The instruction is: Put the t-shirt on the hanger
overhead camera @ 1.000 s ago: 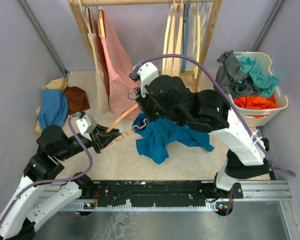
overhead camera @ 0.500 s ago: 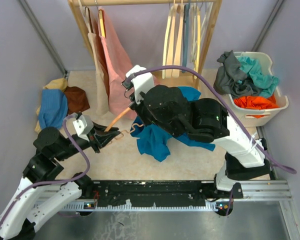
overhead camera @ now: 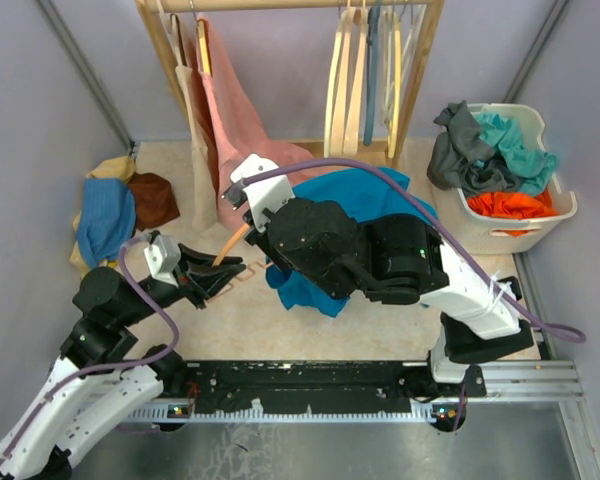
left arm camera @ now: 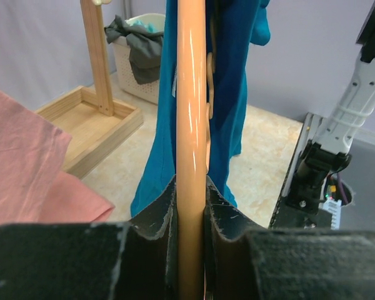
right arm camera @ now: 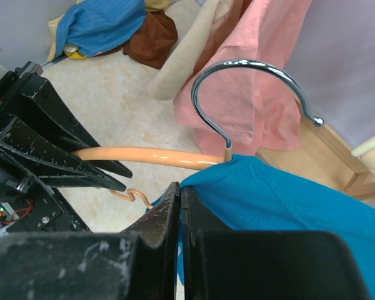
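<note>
The orange-tan hanger (overhead camera: 230,241) is held off the floor by one arm in my left gripper (overhead camera: 216,271), whose jaws are shut on that arm (left arm camera: 190,125). The metal hook (right arm camera: 250,70) points toward the rack. The teal t-shirt (overhead camera: 358,192) hangs over the hanger's far arm, up to the hook's base. My right gripper (right arm camera: 179,195) is shut on the shirt's edge (right arm camera: 287,200), right beside the hook's base. In the top view its fingertips are hidden under the right arm. The wavy lower bar (right arm camera: 130,196) shows below.
A wooden clothes rack (overhead camera: 420,70) stands at the back with a pink garment (overhead camera: 230,120) and pale hangers (overhead camera: 350,80). A white basket (overhead camera: 558,214) of clothes is at the right. A pile of blue and brown clothes (overhead camera: 115,210) lies at the left.
My right arm has swung left and away from the rack, lifting the t-shirt and drawing it further along the hanger. My left gripper has kept hold of the hanger, shifting slightly.
</note>
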Motion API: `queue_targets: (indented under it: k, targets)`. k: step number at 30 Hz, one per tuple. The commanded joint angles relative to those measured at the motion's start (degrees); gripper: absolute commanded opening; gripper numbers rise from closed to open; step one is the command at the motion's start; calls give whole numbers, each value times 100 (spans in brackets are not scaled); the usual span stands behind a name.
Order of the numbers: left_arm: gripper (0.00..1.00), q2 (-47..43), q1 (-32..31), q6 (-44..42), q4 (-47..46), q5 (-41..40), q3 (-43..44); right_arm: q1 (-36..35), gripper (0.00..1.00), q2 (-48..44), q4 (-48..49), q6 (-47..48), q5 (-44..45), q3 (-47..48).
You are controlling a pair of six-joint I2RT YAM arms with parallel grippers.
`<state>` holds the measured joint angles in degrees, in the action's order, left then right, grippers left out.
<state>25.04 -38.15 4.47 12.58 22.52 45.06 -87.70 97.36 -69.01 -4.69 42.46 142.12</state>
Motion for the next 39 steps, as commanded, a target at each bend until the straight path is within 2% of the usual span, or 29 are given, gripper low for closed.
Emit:
queue_targets:
  k: [1, 11, 14, 18, 19, 30, 39]
  targets:
    - [0, -86, -10, 672, -1494, 66, -246, -209, 0, -163, 299, -62, 13, 31]
    - [0, -268, -7, 1443, -3039, 325, -1093, -283, 4, -156, 233, -113, 92, 21]
    - [0, -357, -9, 1599, -3320, 388, -1249, -283, 14, -199, 187, -173, 205, 39]
    - [0, -456, -8, 1773, -3345, 401, -1296, -283, 32, -218, 67, -307, 287, 51]
    - [0, -492, -8, 1796, -3312, 383, -1298, -283, 34, -321, 31, -346, 316, 47]
    - [0, -913, -11, 1867, -3145, 51, -1482, -282, 50, -1059, 2, -1017, 439, -253]
    - [0, -1347, -8, 1736, -2734, -469, -1599, -283, 63, -2336, -487, -2670, 628, -1400]
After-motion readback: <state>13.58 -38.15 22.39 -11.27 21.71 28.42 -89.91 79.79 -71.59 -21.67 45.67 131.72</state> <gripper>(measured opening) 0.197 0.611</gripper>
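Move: The right hand pinches the t-shirt's collar right beside the hanger's neck, which is about 3 cm ahead and 1 cm above it. From that hand the shirt's hanging body is centred some 10 cm to the right, 6 cm ahead and 10 cm lower, and the pink shirt on the rack about 25 cm ahead, 2 cm left and 15 cm lower. From the left hand, which grips the hanger's near shoulder, the neck lies roughly 11 cm up, 5 cm right and 3 cm ahead. The right hand first stays almost in place beside the hanger's neck, easing back about a centimetre while its fingers open wide and let go of the collar, then swings some 9 cm to the right and about 3 cm up, away from the neck and out over the shirt's body, its left side rolling up. Meanwhile the left hand keeps its grip on the hanger's shoulder and tips its fingers up about 20 degrees, shifting a little to the right, then back about 2 cm and left again, so that the hanger's neck end swings up and over to the left. ##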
